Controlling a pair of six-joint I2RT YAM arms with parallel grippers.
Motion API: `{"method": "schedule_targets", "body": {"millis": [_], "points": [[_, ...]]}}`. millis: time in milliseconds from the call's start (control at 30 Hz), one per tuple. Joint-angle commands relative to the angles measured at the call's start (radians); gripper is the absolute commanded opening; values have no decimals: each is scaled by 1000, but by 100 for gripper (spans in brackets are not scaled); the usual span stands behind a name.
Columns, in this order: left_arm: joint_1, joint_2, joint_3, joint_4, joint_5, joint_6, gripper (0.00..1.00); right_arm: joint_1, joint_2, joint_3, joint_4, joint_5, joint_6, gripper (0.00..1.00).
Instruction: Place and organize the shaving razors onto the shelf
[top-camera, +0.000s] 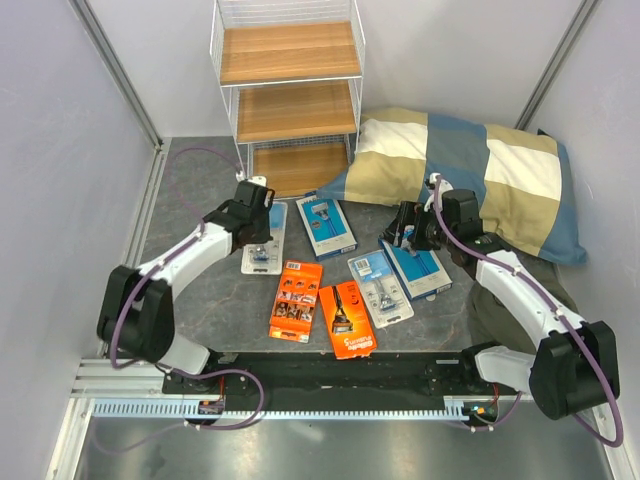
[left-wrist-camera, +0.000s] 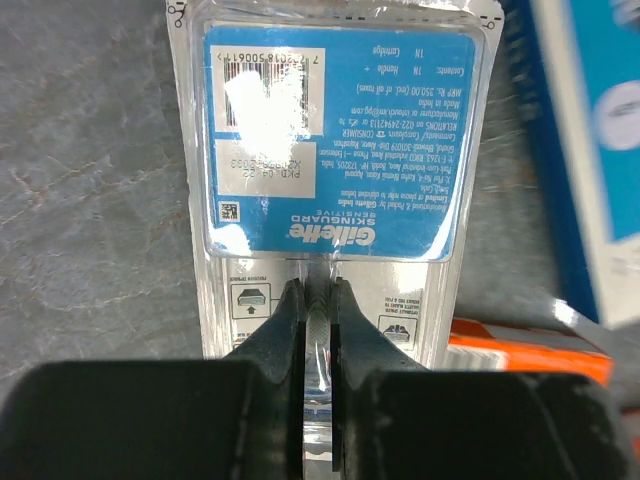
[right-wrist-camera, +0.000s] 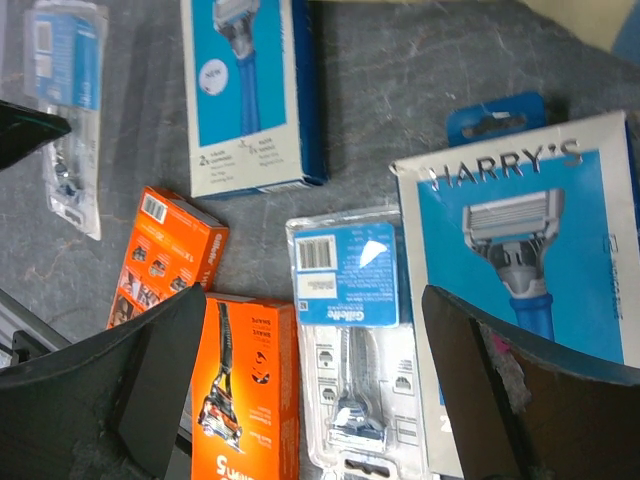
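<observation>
The shelf (top-camera: 288, 95), a white wire rack with three wooden tiers, stands at the back. Six shaving razors lie on the grey table. My left gripper (left-wrist-camera: 317, 290) is shut on the raised middle of a clear blister pack with a blue top (left-wrist-camera: 330, 150), the leftmost pack (top-camera: 262, 248). My right gripper (right-wrist-camera: 315, 295) hovers open over the second clear blister pack (right-wrist-camera: 350, 300), with a blue box (right-wrist-camera: 530, 240) under its right finger. Another blue box (top-camera: 326, 225) and two orange packs (top-camera: 296, 300) (top-camera: 347, 318) lie between the arms.
A blue-and-beige checked pillow (top-camera: 480, 170) lies at the back right, just behind my right arm. Grey walls close in both sides, and a metal rail (top-camera: 300, 405) runs along the near edge.
</observation>
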Motion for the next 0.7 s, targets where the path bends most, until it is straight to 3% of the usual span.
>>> {"method": "schedule_targets", "body": {"millis": [0,300,667], "points": [[3,-156,10,-3,38,-75,2,34,0,86,30,42,-38,98],[3,-267,90,-54,121,-154,2,238,41,173,53,132,-14,98],[-75,-282,107,-9,288,-43,2,339,139,98,493,-46,254,98]]}}
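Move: The left hand already holds the clear razor pack about mid-length, just off the table. The open right gripper is some 30 cm to its right, 3 cm nearer and 7 cm higher. From the left hand, the nearer blue box lies about 15 cm right, 6 ahead and 6 below; the orange razor box 8 right and 12 back. From the right hand, the held pack is 30 cm left, 3 ahead and 7 below; the other blue box is 5 right. Still pinching the razor pack between shut fingers, the left hand lifts it about 10 cm, then swings it some 5 cm right towards the other gripper, rolling its left side down nearly 20 degrees and tipping the tips up. The right hand, wide open and empty, sweeps about 12 cm left towards the pack while rising 8, its wrist turning counter-clockwise and tipping up. ##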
